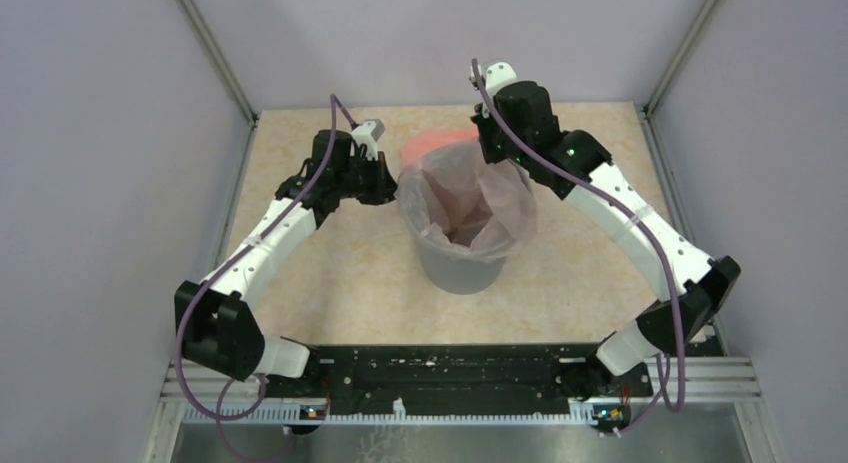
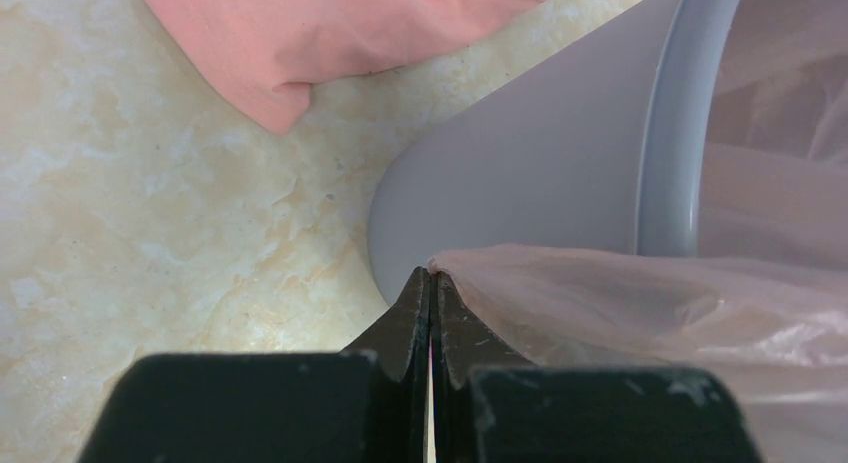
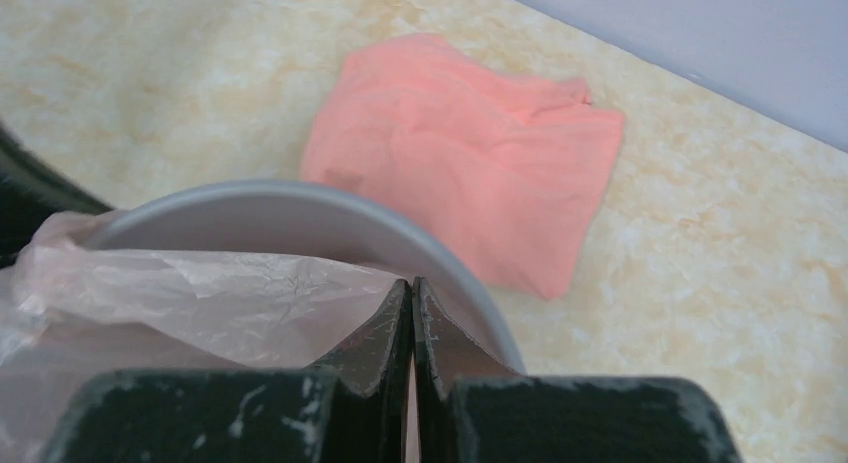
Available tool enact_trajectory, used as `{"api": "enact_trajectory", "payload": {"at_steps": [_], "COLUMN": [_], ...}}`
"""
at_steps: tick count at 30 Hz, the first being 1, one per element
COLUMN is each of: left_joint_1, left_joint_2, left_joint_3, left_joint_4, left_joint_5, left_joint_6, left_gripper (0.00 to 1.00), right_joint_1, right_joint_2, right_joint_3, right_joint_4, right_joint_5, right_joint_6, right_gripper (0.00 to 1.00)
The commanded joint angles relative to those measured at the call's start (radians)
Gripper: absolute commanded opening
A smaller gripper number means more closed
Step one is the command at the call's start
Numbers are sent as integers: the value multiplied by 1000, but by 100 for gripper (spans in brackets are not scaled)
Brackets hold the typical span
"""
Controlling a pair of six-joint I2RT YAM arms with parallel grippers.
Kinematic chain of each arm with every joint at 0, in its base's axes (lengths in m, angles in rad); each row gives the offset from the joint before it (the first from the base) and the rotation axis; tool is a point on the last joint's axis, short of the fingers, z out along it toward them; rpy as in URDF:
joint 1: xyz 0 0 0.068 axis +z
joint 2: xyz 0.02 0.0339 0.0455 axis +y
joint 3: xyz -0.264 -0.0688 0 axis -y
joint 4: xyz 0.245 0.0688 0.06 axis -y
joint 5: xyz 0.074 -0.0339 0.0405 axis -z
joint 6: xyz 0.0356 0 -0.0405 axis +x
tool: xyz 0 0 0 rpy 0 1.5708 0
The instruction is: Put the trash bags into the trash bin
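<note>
The grey trash bin (image 1: 462, 273) stands mid-table, and the see-through pale pink trash bag (image 1: 470, 205) sits in its mouth, its film bulging above the rim. At the bin's left rim, my left gripper (image 1: 390, 188) is shut. In the left wrist view its tips (image 2: 431, 273) pinch a corner of the bag (image 2: 650, 308) just outside the bin wall (image 2: 540, 173). My right gripper (image 1: 497, 151) is at the far right rim. It is shut too (image 3: 412, 281), with the bag's crinkled edge (image 3: 200, 303) caught at its tips over the bin rim (image 3: 300, 196).
An opaque salmon-pink folded sheet (image 1: 437, 137) lies flat on the table just behind the bin, also seen in the wrist views (image 3: 470, 153) (image 2: 330, 28). Grey walls close in the table on the left, right and back.
</note>
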Motion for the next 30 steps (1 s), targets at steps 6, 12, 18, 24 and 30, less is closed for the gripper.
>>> {"api": "enact_trajectory", "payload": {"at_steps": [6,12,18,24,30], "left_joint_1": [2,1,1,1,-5], "left_joint_2": [28,56,71,80,89], "left_joint_3": [34,10,-19,-51,-95], "left_joint_4": [65,63,59,62,75], "left_joint_5": [-6,-4,0,25,48], "left_joint_6": [-5,-16,-24,-30,-36], "left_gripper": [0,0,0,0,0], "right_joint_1": [-72,-106,-118,-134,-139], "right_joint_2": [131,193,216,214,199], "right_joint_3": [169,173,156,142,144], "right_joint_4": [69,59,25,-8,-54], "right_joint_5": [60,41,65,65,79], "right_joint_6": [-16,1,29,58,69], "right_gripper": [0,0,0,0,0]}}
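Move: Both hands still hold the trash bag's mouth at the trash bin. The bin's middle lies about 4 cm back, 6 cm left and 20 cm below the right hand; from the left hand it is about 15 cm right, 1 cm back and 11 cm down. The pink cloth lies on the table, roughly 26 cm ahead, 4 cm left and 33 cm below the right hand; from the left hand, 28 cm ahead, 17 cm right and 21 cm below. Forward first, the right hand carries its pinched edge of the trash bag some 7 cm towards the bin's far rim, then sinks about 4 cm, drifting right and turning some 10 degrees clockwise. The left hand, still gripping its edge, lowers about 5 cm beside the bin's left side, fingers tipping slightly downward. Both grippers stay shut. ##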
